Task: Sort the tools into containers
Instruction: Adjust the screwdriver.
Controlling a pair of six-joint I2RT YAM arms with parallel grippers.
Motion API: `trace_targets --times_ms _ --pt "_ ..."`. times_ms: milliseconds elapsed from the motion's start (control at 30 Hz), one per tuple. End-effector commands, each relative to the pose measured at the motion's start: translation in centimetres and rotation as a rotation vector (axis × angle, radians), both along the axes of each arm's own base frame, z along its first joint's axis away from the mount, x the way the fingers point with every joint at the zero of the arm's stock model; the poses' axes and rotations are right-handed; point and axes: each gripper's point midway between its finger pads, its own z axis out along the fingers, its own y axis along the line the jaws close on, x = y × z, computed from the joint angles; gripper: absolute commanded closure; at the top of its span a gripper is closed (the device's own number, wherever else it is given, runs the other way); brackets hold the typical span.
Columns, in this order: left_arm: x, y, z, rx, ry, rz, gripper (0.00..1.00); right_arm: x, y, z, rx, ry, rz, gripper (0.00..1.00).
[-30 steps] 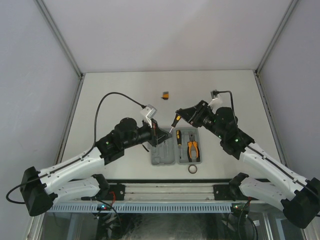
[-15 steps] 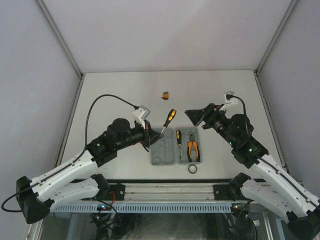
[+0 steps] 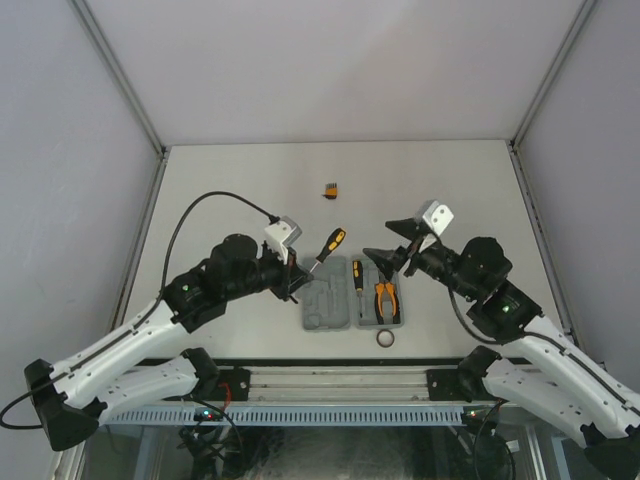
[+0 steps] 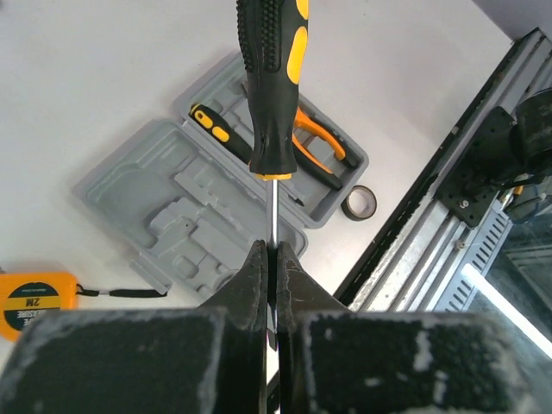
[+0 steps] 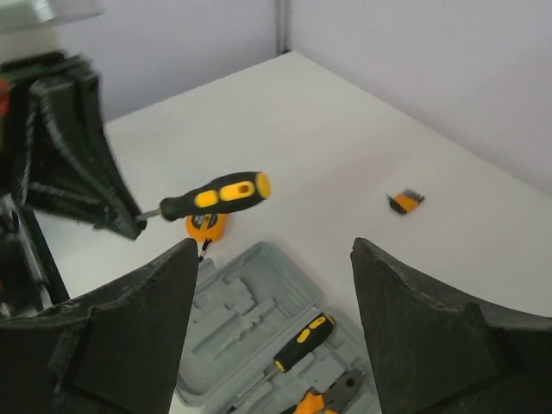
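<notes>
The grey tool case (image 3: 325, 312) lies open between the arms. Its right half holds a black-and-orange screwdriver (image 3: 357, 275) and orange-handled pliers (image 3: 386, 298). My left gripper (image 3: 300, 270) is shut on the metal shaft of a second screwdriver (image 3: 327, 245), held in the air over the case's far left corner with the handle pointing away; the left wrist view shows this screwdriver (image 4: 272, 86) above the case (image 4: 190, 207). My right gripper (image 3: 385, 243) hangs open and empty to the right of that handle. A black ring (image 3: 386, 339) lies just in front of the case.
A tiny orange-black block (image 3: 330, 188) lies alone farther back on the table. The orange tape measure (image 4: 30, 297) sits left of the case, under my left arm. The metal rail (image 3: 330, 378) runs along the near table edge.
My right gripper let go of the screwdriver handle, opened wide and pulled back to the right. My left gripper kept the shaft and drew the screwdriver slightly left.
</notes>
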Motion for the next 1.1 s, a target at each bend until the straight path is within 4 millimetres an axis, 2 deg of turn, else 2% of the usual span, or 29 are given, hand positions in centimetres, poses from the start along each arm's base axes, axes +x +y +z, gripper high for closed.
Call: trace_targets --times_ms 0,167,300,467,667,900,1067 --pt "0.5 0.5 3.3 -0.003 -0.093 -0.01 1.0 -2.3 2.2 1.3 -0.215 -0.374 0.205 0.29" --pt "-0.2 0.3 3.0 0.032 -0.096 -0.072 1.0 -4.9 5.0 -0.7 -0.448 -0.603 0.447 0.26" --pt "-1.2 0.2 2.8 0.071 -0.094 -0.159 1.0 -5.5 6.4 -3.2 -0.661 -0.706 0.583 0.26" --pt "-1.5 0.3 1.9 0.111 -0.083 -0.191 1.0 -4.7 7.9 -3.9 -0.797 -0.773 0.597 0.28" --pt "-2.0 0.4 1.1 0.135 -0.066 -0.221 1.0 -3.6 8.5 -4.3 -0.885 -0.808 0.573 0.32" --pt "-2.5 0.5 0.7 0.138 -0.059 -0.238 0.99 -2.2 8.0 -6.6 -1.016 -0.765 0.565 0.47" --pt "-2.8 0.3 0.3 0.139 -0.041 -0.258 0.98 -2.2 8.5 -7.2 -1.026 -0.753 0.579 0.56"
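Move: The handle of the held screwdriver is what the right hand goes for: about 8 cm to its left, 2 cm ahead and 5 cm below. The left hand grips the shaft, with the handle's middle some 3 cm ahead, 4 cm right and 4 cm above. Below the right hand by about 28 cm, the open grey container's left half lies 12 cm left and 5 cm ahead, its right half 5 cm ahead and 1 cm right. Leftward and down, about 8 cm each, the right hand swings to the screwdriver handle, drawing back 5 cm first and regaining half of it, while its wrist rolls some 70 degrees and its wide-open fingers half close around the handle's butt end. The left hand keeps pinching the shaft, easing back and down a few centimetres and turning slightly clockwise. ##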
